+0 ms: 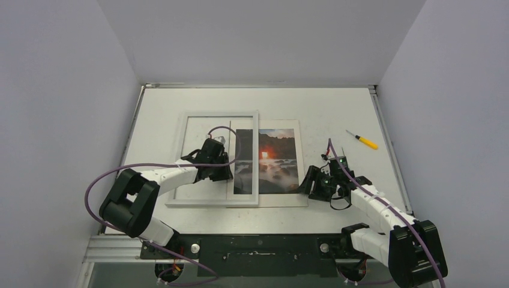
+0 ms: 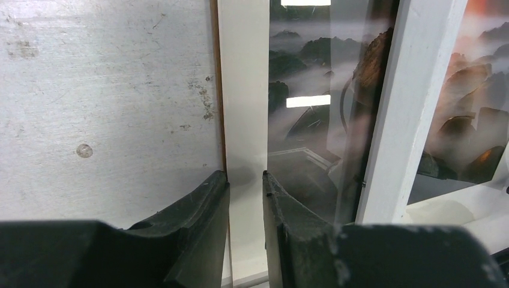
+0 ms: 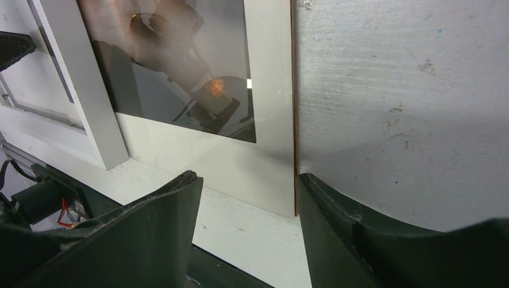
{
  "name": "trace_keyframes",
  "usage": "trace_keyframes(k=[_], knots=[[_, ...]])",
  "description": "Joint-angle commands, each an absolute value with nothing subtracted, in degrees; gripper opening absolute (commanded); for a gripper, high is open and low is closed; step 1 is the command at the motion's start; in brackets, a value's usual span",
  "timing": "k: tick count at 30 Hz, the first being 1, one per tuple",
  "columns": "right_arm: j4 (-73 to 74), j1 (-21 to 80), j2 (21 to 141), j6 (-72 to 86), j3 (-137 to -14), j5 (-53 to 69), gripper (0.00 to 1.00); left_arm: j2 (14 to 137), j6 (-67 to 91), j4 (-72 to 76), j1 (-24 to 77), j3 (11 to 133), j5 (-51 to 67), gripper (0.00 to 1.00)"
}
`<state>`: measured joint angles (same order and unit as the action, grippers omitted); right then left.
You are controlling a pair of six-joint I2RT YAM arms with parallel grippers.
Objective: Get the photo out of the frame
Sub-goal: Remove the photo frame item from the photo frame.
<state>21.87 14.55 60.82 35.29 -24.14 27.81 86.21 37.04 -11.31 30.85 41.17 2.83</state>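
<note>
The white frame [image 1: 180, 159] lies flat at mid-table. The sunset photo [image 1: 278, 157], with a white margin on a brown-edged board, lies to its right, its left part under the frame's right bar [image 2: 408, 108]. My left gripper [image 1: 223, 174] stands inside the frame's opening at the photo's left edge. In the left wrist view its jaws [image 2: 245, 175] are narrowly parted over the white margin [image 2: 243, 108], clamping nothing. My right gripper [image 1: 312, 183] is open at the board's near right corner. In the right wrist view [image 3: 247, 180] one finger [image 3: 324, 198] touches the brown edge.
A yellow-handled screwdriver [image 1: 365, 141] lies on the table at the right rear. Grey walls close in the table on the left, back and right. The black mounting rail [image 1: 258, 246] runs along the near edge.
</note>
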Motion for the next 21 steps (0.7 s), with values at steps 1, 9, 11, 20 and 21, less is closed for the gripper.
trace_keyframes(k=[1,9,11,20,21], knots=[[20.6,14.3,59.3,35.2,-25.1,29.1,0.59,84.0,37.8,-7.8,30.5,42.1,6.0,0.24],[19.7,14.3,59.6,35.5,-24.5,30.2,0.57,82.4,38.1,-7.5,29.6,41.8,7.3,0.22],[20.5,14.4,59.5,35.2,-24.7,28.8,0.61,82.5,38.1,-7.4,29.4,41.7,7.6,0.22],[22.8,14.3,59.1,33.6,-25.7,23.5,0.81,83.4,38.1,-7.2,29.3,41.4,7.2,0.22],[22.1,14.3,59.7,33.6,-25.3,23.7,0.81,83.7,38.0,-7.3,29.3,41.5,7.1,0.22]])
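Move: The left hand is inside the frame, its fingers at the left edge of the photo stack; the photo's middle lies about 6 cm ahead, 13 cm to its right and 2 cm below. The frame's right bar crosses the stack, its middle some 6 cm ahead and 10 cm right of this hand. The right hand straddles the stack's right edge, with the photo's middle roughly 12 cm ahead, 14 cm left and 3 cm down, and the near right corner about 3 cm back, 1 cm right and 3 cm below. Upwards by little more than 1 cm, drifting slightly right and tilting about five degrees, the left hand lifts the photo stack's left edge, its nearly shut fingers staying at it. The right hand hardly travels, but late on opens wider and shifts not quite 1 cm right, its right finger coming free of the stack's right edge. ##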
